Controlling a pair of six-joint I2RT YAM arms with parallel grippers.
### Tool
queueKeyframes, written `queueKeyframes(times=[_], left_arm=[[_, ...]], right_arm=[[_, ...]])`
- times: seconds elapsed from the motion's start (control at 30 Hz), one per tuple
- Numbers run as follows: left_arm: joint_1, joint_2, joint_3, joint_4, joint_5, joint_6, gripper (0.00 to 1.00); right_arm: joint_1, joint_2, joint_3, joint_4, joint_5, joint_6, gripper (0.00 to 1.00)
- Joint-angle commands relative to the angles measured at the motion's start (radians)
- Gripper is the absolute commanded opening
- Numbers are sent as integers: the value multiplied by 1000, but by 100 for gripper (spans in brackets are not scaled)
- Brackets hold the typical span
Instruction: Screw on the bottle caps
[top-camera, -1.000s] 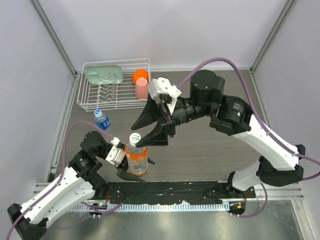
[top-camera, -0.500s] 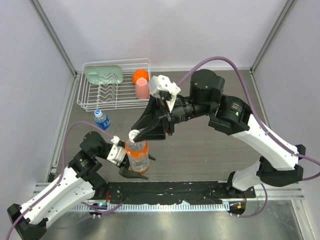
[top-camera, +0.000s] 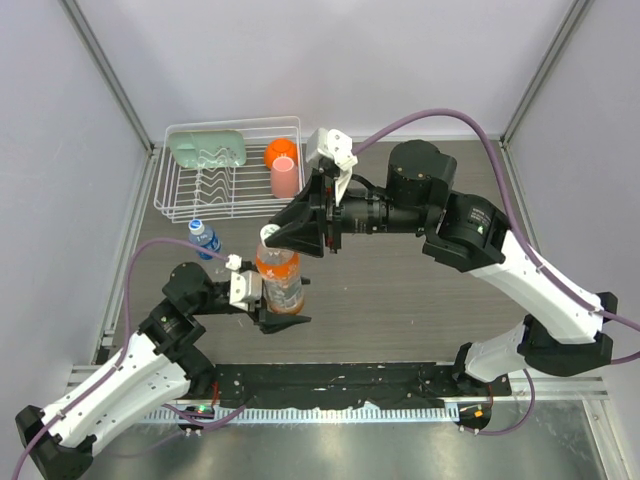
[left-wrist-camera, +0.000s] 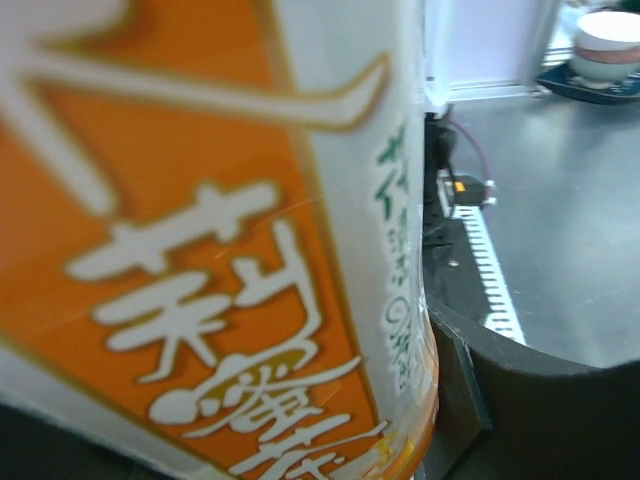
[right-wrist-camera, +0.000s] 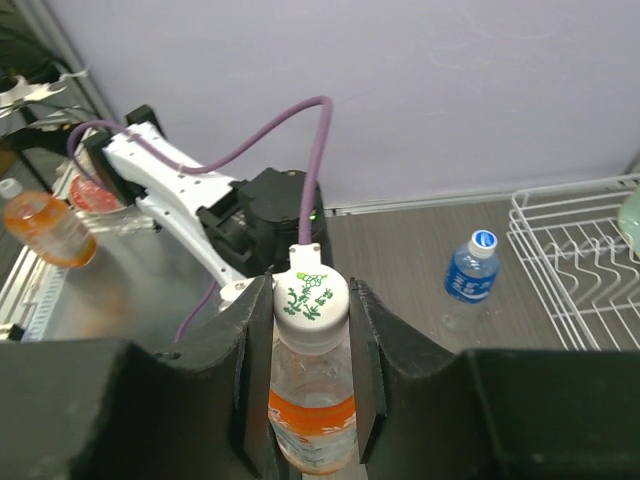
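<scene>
The orange-drink bottle (top-camera: 281, 285) stands in the middle left of the top view, tilted slightly. Its white cap (top-camera: 270, 236) with green print sits on the neck. My right gripper (top-camera: 273, 238) is shut on that cap (right-wrist-camera: 311, 296), one finger (right-wrist-camera: 248, 370) on each side. My left gripper (top-camera: 274, 306) is shut on the lower body of the bottle. Its orange label (left-wrist-camera: 200, 250) fills the left wrist view, with one dark finger (left-wrist-camera: 560, 410) at the right. The blue-label bottle (top-camera: 205, 239) stands apart near the rack with its cap (right-wrist-camera: 483, 240) on top.
A white wire dish rack (top-camera: 180, 197) at the back left holds a green item (top-camera: 207, 149), an orange cup (top-camera: 280, 152) and a pink cup (top-camera: 284, 178). A black strip (top-camera: 330, 385) runs along the near edge. Grey walls close three sides.
My right gripper has come down and closed on the orange bottle's cap. The bottle, held by the left gripper, has shifted away from the near edge, toward the rack.
</scene>
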Motion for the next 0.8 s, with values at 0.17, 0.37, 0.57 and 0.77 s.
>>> queueKeyframes(times=[0.17, 0.37, 0.57, 0.77], left_arm=[[2, 11, -6, 48, -336, 68, 0], [2, 16, -15, 54, -408, 82, 0], [2, 8, -21, 55, -428, 90, 0], [2, 10, -29, 57, -465, 93, 0]], right_arm=[[127, 75, 36, -132, 434, 11, 1], [259, 203, 167, -214, 867, 55, 1], [315, 352, 299, -287, 1156, 136, 1], [338, 447, 379, -309, 1419, 199, 1]])
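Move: The right hand already pinches the white cap, with the orange-label bottle hanging roughly 10 cm below it; the left hand already grips that bottle low, its middle about 5 cm above the hand point. The blue-label bottle stands some 24 cm ahead and 19 cm to the left of the left hand, about 18 cm lower. The pink cup is roughly 40 cm ahead of the left hand and 2 cm to its left, some 20 cm below. Cap and bottle are turned against each other: the right fingers keep their pinch on the cap and turn clockwise by about 50 degrees, while the left hand keeps its grip on the bottle and turns counter-clockwise by just over 25. Meanwhile both hands swing forward together about 8 cm, easing a few centimetres down and to the left late on, towards the blue-label bottle. ##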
